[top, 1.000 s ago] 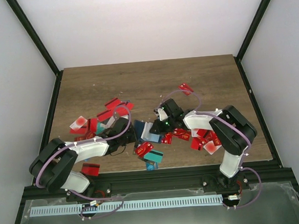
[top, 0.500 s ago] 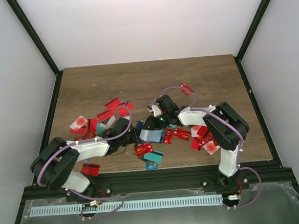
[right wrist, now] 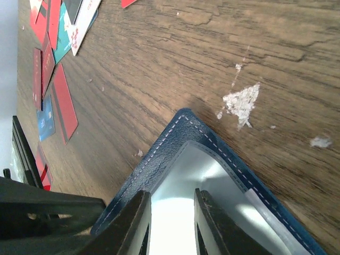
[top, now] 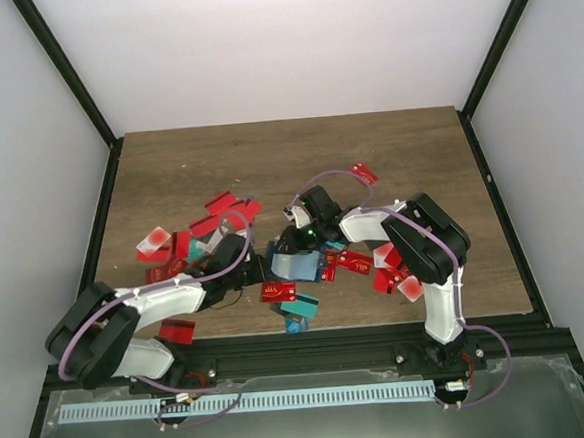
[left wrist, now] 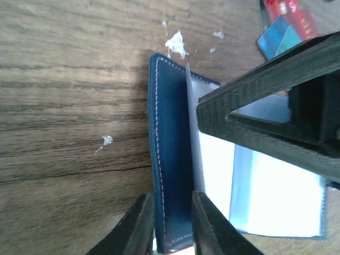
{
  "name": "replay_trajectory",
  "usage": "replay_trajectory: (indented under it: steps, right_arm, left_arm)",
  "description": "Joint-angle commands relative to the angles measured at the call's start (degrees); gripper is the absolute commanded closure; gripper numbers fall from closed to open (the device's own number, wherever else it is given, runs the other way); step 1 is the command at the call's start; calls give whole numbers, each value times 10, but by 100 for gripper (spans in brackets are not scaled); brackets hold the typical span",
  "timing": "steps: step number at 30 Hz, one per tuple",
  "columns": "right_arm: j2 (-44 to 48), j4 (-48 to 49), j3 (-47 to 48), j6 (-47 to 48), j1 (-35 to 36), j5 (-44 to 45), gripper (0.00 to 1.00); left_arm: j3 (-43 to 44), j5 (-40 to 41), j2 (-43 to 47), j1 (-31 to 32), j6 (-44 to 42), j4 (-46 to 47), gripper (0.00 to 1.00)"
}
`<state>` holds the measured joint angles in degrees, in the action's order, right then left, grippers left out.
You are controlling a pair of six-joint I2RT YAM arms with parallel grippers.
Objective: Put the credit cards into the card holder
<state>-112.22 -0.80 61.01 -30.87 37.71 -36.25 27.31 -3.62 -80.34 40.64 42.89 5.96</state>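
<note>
The card holder (top: 293, 266) lies open near the table's front centre, navy outside with a pale lining. In the left wrist view its navy flap (left wrist: 170, 159) stands on edge between the fingers of my left gripper (left wrist: 171, 196), which is slightly open. My right gripper (right wrist: 171, 194) is open, its fingertips down over the pale lining (right wrist: 212, 175); one of its black fingers (left wrist: 265, 90) shows in the left wrist view. Credit cards, mostly red (top: 221, 204), lie scattered on both sides, with a red one (top: 277, 291) and a teal one (top: 300, 305) just in front of the holder.
More cards (top: 391, 272) lie at the left (top: 158, 243), by the front edge (top: 177, 331) and under the right arm. One red card (top: 363, 172) sits apart further back. Black frame posts (top: 66, 74) bound the table's sides.
My right gripper has moved left onto the open card holder and its jaws have spread a little. My left arm has stretched out lower, its gripper staying at the holder's left flap.
</note>
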Motion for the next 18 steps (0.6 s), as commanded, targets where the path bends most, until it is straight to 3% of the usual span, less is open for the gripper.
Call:
replay_trajectory:
  steps: [1, 8, 18]
  right_arm:
    - [-3, 1, -1, 14, 4, 7, 75]
    - [13, -13, -2, 40, 3, 4, 75]
    - [61, -40, -5, 55, 4, 10, 75]
  left_arm:
    - [-2, 29, 68, 1, -12, -44, 72]
    - [-2, 47, 148, 6, -53, -83, 53]
    - [6, -57, 108, 18, -72, 3, 51]
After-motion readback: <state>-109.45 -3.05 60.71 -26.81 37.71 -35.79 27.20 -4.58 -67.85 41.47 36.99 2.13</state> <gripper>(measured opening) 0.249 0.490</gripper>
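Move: About 4 cm back and 2 cm right of the left hand, some 2 cm below, the red card peeks out from the card holder's near edge. The holder's middle is 3 cm ahead and 6 cm right of that hand, the teal card 7 cm back and 6 cm right. From the right hand, over the holder's far left part, the holder's middle lies 3 cm back and 2 cm right, the red card 9 cm back and 1 cm left. Letting go of the holder's near left edge, the left hand comes up about 6 cm, fingers spreading from slightly parted to about half open and the fingers tilting up some 10 degrees; at the top it eases a little right and back. The right hand stays over the holder's far left part with its fingers slightly parted, seemingly resting on the inner pocket, then lifts about 1 cm. ##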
